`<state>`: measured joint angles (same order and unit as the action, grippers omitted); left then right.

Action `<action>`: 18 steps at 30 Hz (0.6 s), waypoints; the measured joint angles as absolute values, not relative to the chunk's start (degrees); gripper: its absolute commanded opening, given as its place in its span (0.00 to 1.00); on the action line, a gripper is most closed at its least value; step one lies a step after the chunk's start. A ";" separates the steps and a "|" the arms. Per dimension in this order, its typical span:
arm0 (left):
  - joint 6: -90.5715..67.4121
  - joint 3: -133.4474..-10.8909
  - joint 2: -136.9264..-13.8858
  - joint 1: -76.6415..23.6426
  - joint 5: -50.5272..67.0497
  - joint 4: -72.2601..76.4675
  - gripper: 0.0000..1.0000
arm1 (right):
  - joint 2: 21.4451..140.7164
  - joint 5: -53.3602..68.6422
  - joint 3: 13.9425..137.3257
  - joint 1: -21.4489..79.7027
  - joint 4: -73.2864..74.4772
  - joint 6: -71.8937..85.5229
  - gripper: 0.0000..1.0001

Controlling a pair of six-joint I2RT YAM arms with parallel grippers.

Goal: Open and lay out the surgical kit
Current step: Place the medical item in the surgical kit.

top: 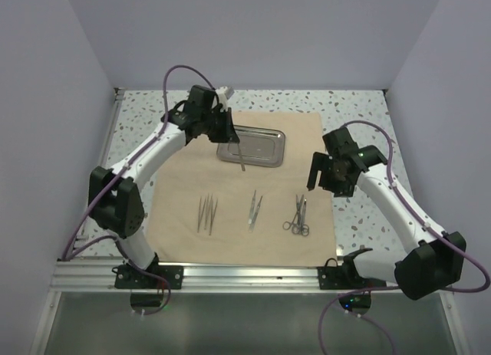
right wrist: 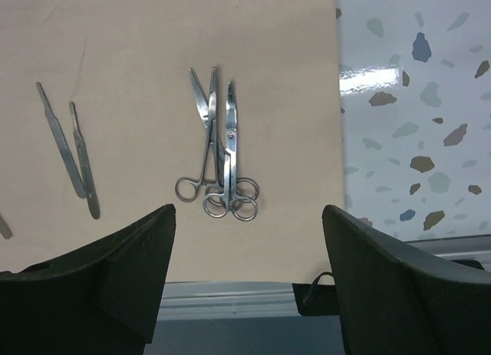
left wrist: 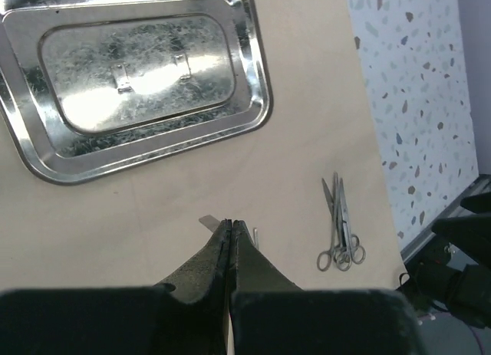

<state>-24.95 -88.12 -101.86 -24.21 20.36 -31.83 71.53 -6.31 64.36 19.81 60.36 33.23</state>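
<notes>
The tan cloth wrap (top: pixel 230 244) lies spread flat on the table. The shiny steel tray (top: pixel 270 149) rests on its far part, and the left wrist view shows the tray (left wrist: pixel 253 102) holding nothing. My left gripper (top: pixel 232 133) hovers over the tray's left end, shut on a thin silver instrument (top: pixel 240 157) that hangs down from it; slivers of this instrument (left wrist: pixel 207 221) peek out beside the fingertips. Two sets of tweezers (top: pixel 205 215) (top: pixel 254 209) and the ring-handled scissors (top: pixel 298 217) lie in a row on the near cloth. My right gripper (top: pixel 326 175) stands open above the scissors (right wrist: pixel 222 163).
Speckled tabletop (top: pixel 360 110) shows around the cloth. Grey walls close in the left, back and right sides. A metal rail (top: pixel 245 274) with both arm bases runs along the near edge. Two slim flat instruments (right wrist: pixel 69 152) lie left of the scissors.
</notes>
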 measured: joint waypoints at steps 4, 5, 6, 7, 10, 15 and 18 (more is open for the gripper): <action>-26.15 -85.43 -93.71 -26.04 20.34 -32.25 0.00 | 70.52 -6.11 63.53 19.79 60.36 33.15 0.81; -26.44 -84.60 -91.55 -26.48 20.34 -32.29 0.00 | 70.32 -5.98 63.44 19.81 60.36 33.08 0.81; -26.61 -83.53 -89.38 -26.85 20.36 -32.32 0.00 | 70.08 -5.93 63.37 19.81 60.36 33.01 0.81; -26.70 -83.05 -88.40 -27.27 20.38 -32.45 0.00 | 69.89 -5.80 63.35 19.81 60.36 32.97 0.81; -27.75 -79.61 -84.01 -29.08 20.34 -32.73 0.00 | 68.88 -5.76 63.26 19.81 60.38 32.93 0.81; -29.78 -72.49 -79.15 -33.87 20.29 -34.85 0.00 | 66.52 -5.13 62.13 19.81 60.49 32.69 0.81; -31.40 -68.18 -77.08 -36.86 19.84 -35.20 0.00 | 64.69 -4.95 61.14 19.81 60.99 32.42 0.81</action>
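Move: The left hand holds the slim medical item roughly 16 cm above the cloth. The free strip it seems bound for lies about 14 cm back, 1 cm right. The two scalpel handles lie about 14 cm back and 5 cm right, the tweezers group about 16 cm back and 10 cm left, the tray 10 cm ahead and 4 cm right. That strip is about 25 cm left of the right hand, level with it and 14 cm lower. Still pinching the slim item in its shut fingers, the left hand carries it back towards its base about 15 cm, away from the tray and towards the free cloth between tweezers and scalpel handles. The path arches: up some 7 cm first, then down about 4 cm, with a slight clockwise turn of the wrist. ##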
